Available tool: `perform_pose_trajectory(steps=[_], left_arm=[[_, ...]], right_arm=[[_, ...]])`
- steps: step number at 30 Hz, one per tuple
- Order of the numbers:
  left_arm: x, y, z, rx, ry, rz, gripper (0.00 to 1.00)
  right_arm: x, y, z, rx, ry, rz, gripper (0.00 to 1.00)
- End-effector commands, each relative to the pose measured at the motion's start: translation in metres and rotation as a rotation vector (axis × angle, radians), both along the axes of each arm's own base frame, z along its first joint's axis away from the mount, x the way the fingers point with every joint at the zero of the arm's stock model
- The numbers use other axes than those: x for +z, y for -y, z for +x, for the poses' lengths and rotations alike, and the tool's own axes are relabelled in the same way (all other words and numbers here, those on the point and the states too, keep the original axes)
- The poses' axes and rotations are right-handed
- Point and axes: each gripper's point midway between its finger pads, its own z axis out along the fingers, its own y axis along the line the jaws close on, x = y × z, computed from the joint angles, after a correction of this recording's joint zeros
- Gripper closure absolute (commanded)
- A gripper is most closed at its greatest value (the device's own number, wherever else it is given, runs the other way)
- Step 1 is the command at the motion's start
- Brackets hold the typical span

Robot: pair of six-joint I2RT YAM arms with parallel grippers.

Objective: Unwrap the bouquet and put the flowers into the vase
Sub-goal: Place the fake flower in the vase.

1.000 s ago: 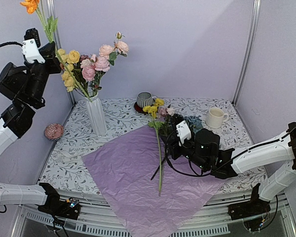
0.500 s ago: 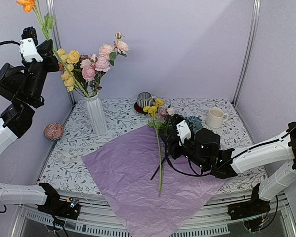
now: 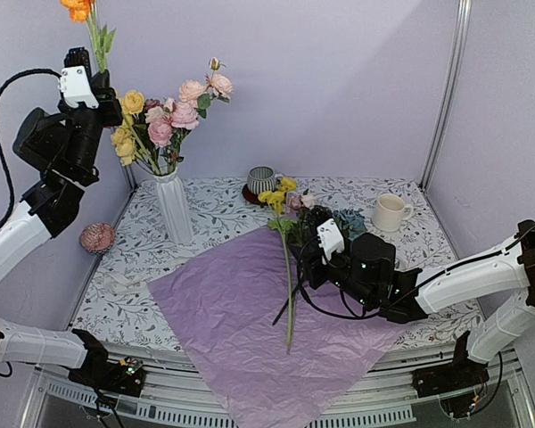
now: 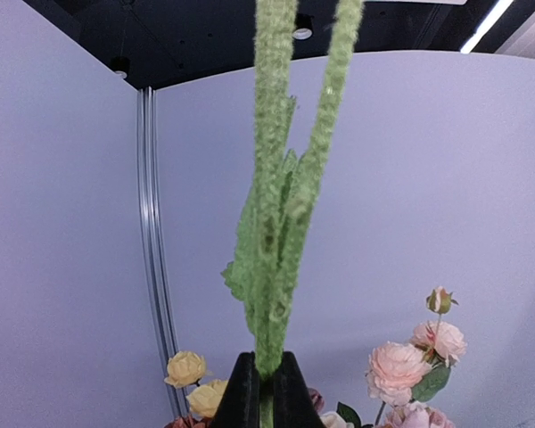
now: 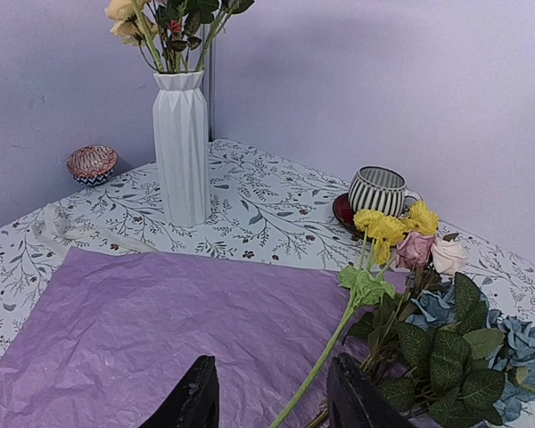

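High above the table, my left gripper [image 3: 101,92] is shut on the green stem [image 4: 269,294] of an orange flower [image 3: 78,7], just left of the blooms in the vase. The white ribbed vase [image 3: 174,209] [image 5: 181,147] stands at the back left and holds several yellow and pink flowers [image 3: 165,120]. The lilac paper [image 3: 241,321] [image 5: 160,330] lies spread flat. Loose flowers [image 3: 290,207] lie at its far edge: yellow ones [image 5: 388,227] and blue roses [image 5: 508,343]. My right gripper [image 3: 303,261] [image 5: 272,385] hovers open over the paper, and a long green stem [image 5: 325,357] runs by its right finger.
A grey striped mug [image 3: 261,181] [image 5: 377,190] on a red saucer stands at the back. A cream mug [image 3: 390,212] is at the right. A red patterned bowl [image 3: 97,237] [image 5: 92,164] sits by the left wall. Pale ribbon [image 3: 125,283] [image 5: 62,232] lies left of the paper.
My left arm has swung right with the orange flower, closer to the vase's blooms. The right arm has not moved.
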Motion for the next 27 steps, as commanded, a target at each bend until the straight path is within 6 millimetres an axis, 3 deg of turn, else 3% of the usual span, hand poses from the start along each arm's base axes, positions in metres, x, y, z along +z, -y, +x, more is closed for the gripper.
perform_pose_trajectory(steps=[1, 9, 17, 27], left_arm=[[-0.001, -0.006, 0.011, 0.016, 0.018, -0.016, 1.0], [-0.044, 0.004, 0.053, -0.031, -0.105, -0.009, 1.0], [-0.102, 0.021, 0.099, -0.075, -0.312, -0.009, 1.0], [-0.152, 0.015, 0.112, -0.067, -0.432, -0.068, 1.0]], right_arm=[[-0.001, -0.002, 0.002, 0.002, 0.007, -0.001, 0.57], [-0.003, -0.003, 0.003, -0.001, 0.006, -0.008, 0.57], [-0.005, -0.004, 0.004, -0.001, 0.003, -0.016, 0.57], [-0.004, -0.004, 0.002, 0.008, 0.0, -0.012, 0.57]])
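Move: The left hand holds the orange flower by its stem, high up. The vase's mouth lies about 12 cm ahead, 6 cm to the right and some 22 cm below. Of the flowers already in the vase, the yellow roses stand roughly 18 cm ahead, 3 cm left and 16 cm below; the pink ones about 18 cm ahead, 12 cm right and 10 cm below. From the right hand, the mouth is some 18 cm ahead, 32 cm left and 11 cm higher. Forward and then ever more steeply down, the left hand carries the orange flower towards the vase's mouth and in close behind the standing roses, covering about 11 cm forward and 13 cm down and slowing to a stop. The wrist tips forward-down some 20 degrees on the way, while the fingers stay shut on the stem. ##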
